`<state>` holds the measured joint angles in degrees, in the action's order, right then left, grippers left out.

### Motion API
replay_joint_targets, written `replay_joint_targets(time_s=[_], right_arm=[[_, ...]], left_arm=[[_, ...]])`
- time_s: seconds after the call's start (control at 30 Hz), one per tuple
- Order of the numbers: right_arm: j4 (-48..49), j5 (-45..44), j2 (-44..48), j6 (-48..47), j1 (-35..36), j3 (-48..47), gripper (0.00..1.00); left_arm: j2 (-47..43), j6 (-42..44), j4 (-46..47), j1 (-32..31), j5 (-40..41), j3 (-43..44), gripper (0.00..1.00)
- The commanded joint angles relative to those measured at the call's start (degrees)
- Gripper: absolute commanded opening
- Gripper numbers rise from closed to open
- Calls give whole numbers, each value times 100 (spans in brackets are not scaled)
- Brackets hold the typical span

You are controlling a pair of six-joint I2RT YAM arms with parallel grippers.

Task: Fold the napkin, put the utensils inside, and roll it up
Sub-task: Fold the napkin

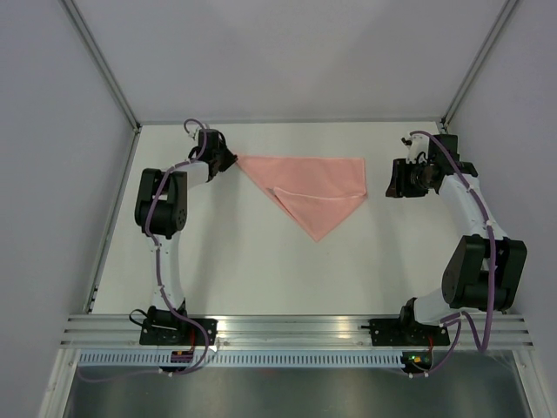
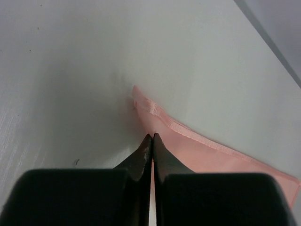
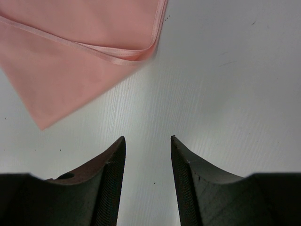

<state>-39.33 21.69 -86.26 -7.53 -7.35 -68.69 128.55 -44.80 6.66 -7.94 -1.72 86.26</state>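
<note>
The salmon-pink napkin (image 1: 305, 187) lies folded into an uneven four-sided shape on the white table, its point toward the arms. My left gripper (image 1: 231, 160) is at the napkin's left corner. In the left wrist view its jaws (image 2: 152, 136) are closed together on the edge of the napkin (image 2: 202, 150), with pink cloth showing in the slit between them. My right gripper (image 1: 392, 180) hovers just right of the napkin's right corner. It stands open (image 3: 148, 137) over bare table, with the napkin's (image 3: 70, 70) hemmed corner ahead and to its left. The utensils are out of view.
The white table (image 1: 261, 279) is bounded by grey walls at left, right and back. An aluminium rail (image 1: 296, 329) carrying both arm bases runs along the near edge.
</note>
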Motion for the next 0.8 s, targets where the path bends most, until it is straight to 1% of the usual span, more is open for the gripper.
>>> replay_joint_targets(time_s=[0.0, 0.07, 0.1, 0.17, 0.2, 0.3, 0.33, 0.4, 0.43, 0.53, 0.57, 0.63, 0.67, 0.73, 0.77], right_arm=[[189, -121, 56, -47, 67, 31, 49], [189, -139, 57, -56, 85, 31, 49], [198, -148, 57, -47, 94, 39, 49], [207, -183, 57, -47, 120, 31, 49], [215, -200, 57, -47, 129, 39, 49], [233, -262, 48, -56, 190, 48, 49], [233, -271, 48, -47, 225, 40, 49], [250, -314, 30, -56, 252, 39, 49], [251, -332, 30, -56, 278, 39, 49], [259, -368, 21, -56, 322, 48, 49], [259, -368, 21, -56, 322, 48, 49], [268, -385, 21, -56, 322, 57, 49], [268, -385, 21, -47, 322, 57, 49], [268, -385, 21, -47, 322, 57, 49], [268, -385, 21, -47, 331, 57, 49]], left_arm=[[-654, 243, 871, 39, -180, -425, 2], [-857, 313, 1231, 30, -416, -740, 2], [-936, 401, 1572, 30, -530, -829, 2], [-1174, 454, 1794, 21, -768, -1074, 2], [-1253, 454, 2230, 21, -908, -1189, 2], [-1517, 506, 2663, -49, -1348, -1576, 2], [-1552, 524, 2996, -75, -1532, -1664, 2], [-1631, 647, 3235, -181, -2076, -1840, 2], [-1649, 691, 3594, -225, -2287, -1928, 2], [-1702, 867, 3903, -444, -2946, -2174, 2], [-1693, 963, 3957, -549, -3297, -2209, 2], [-1693, 1086, 3966, -655, -3580, -2245, 2], [-1684, 1183, 3949, -760, -3877, -2280, 2], [-1702, 1324, 3879, -875, -4212, -2306, 2], [-1728, 1533, 3722, -1015, -4275, -2385, 2]])
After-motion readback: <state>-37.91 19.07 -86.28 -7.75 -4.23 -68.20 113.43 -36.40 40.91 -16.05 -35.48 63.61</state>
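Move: The left hand has its fingers shut on the napkin's far-left tip; the middle of the folded napkin, over which the tip goes, lies about 27 cm to its right and 12 cm back, roughly 1 cm lower. The napkin's far-right corner is level with it, some 43 cm to its right, its near point about 27 cm right and 31 cm back. From the idle right hand the napkin's middle lies about 10 cm ahead, 23 cm left and 12 cm below. The left hand, still pinching the napkin tip, lifts about 11 cm, then swings right and back over the napkin, turning clockwise. ##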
